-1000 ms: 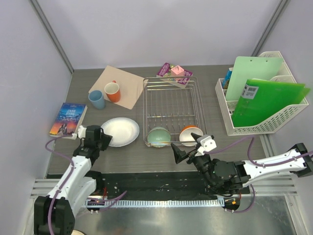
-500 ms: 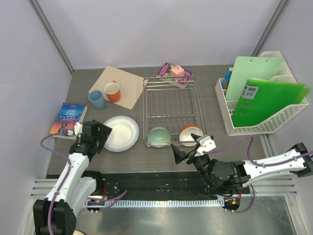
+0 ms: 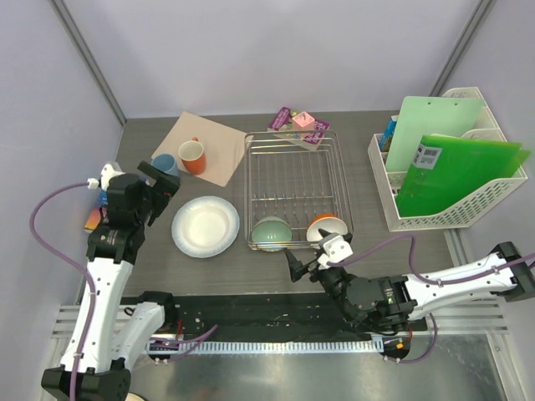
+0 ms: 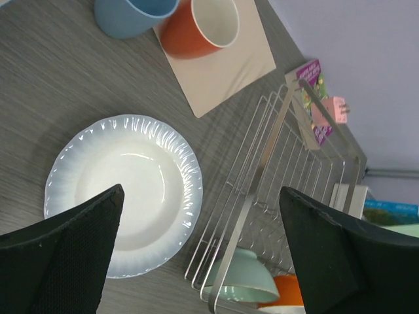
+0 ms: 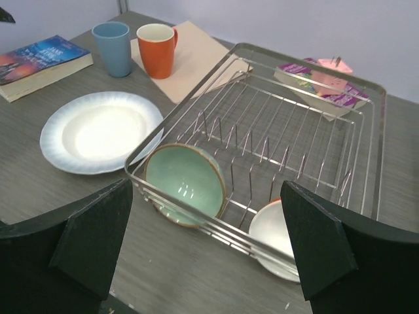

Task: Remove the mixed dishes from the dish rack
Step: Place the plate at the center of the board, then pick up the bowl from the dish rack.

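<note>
The silver wire dish rack stands mid-table. At its near end the pale green bowl and the cream bowl with orange outside stand on edge. The white plate lies flat on the table left of the rack. The light-blue cup and orange-red mug stand at the back left, the mug on a beige mat. My left gripper hangs open and empty, high above the table left of the plate. My right gripper is open just in front of the rack, facing the green bowl.
A book lies at the left edge, partly under my left arm. The beige mat is at the back left. A purple packet with a pink item sits behind the rack. A white file basket with green folders stands at the right.
My left gripper has opened, let go of the plate and risen up and to the left. The plate now lies free on the table. My right gripper has edged slightly left.
</note>
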`<action>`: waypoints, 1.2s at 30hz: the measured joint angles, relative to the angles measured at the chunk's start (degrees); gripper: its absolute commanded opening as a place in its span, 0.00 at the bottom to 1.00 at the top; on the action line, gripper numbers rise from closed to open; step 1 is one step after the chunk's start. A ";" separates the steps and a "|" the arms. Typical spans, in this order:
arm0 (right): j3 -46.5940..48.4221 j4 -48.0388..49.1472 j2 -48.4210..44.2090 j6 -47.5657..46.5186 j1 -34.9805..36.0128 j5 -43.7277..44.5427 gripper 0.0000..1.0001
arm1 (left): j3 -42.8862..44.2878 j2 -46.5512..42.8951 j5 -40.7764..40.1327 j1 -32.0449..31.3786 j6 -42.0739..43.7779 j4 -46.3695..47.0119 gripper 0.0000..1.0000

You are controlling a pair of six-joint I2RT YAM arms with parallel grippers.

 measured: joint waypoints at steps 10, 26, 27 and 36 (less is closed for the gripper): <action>23.28 -25.09 14.16 11.32 -30.82 -15.98 0.98 | 4.39 11.61 7.28 -10.03 12.17 -1.40 1.00; 24.72 -31.74 22.80 2.10 -37.07 -42.62 0.77 | 7.28 9.92 8.37 -13.29 18.99 -0.26 1.00; 24.17 -31.15 22.97 2.05 -37.09 -43.41 0.74 | 6.69 9.66 8.79 -13.29 19.04 0.11 1.00; 19.45 -26.71 28.61 4.13 -37.33 -48.92 0.71 | 3.08 9.57 11.10 -13.29 19.15 1.42 1.00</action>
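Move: The green bowl in the rack lies some 12 cm ahead of my right hand, 11 cm to its left and 17 cm below. The orange-white bowl stands about 15 cm to the right of the green bowl, and the plate some 20 cm to the green bowl's left on the table. From my left hand the green bowl is about 28 cm to the right, nearly level ahead and 17 cm below. I swing my open right hand forward over the rack's near edge, rising a little, then lower it about 14 cm from that high point while easing left and slightly back towards the green bowl; the wrist rolls and tips down, and the fingers narrow without shutting. My open left hand shifts some 9 cm right over the plate, turning about 30 degrees clockwise. ##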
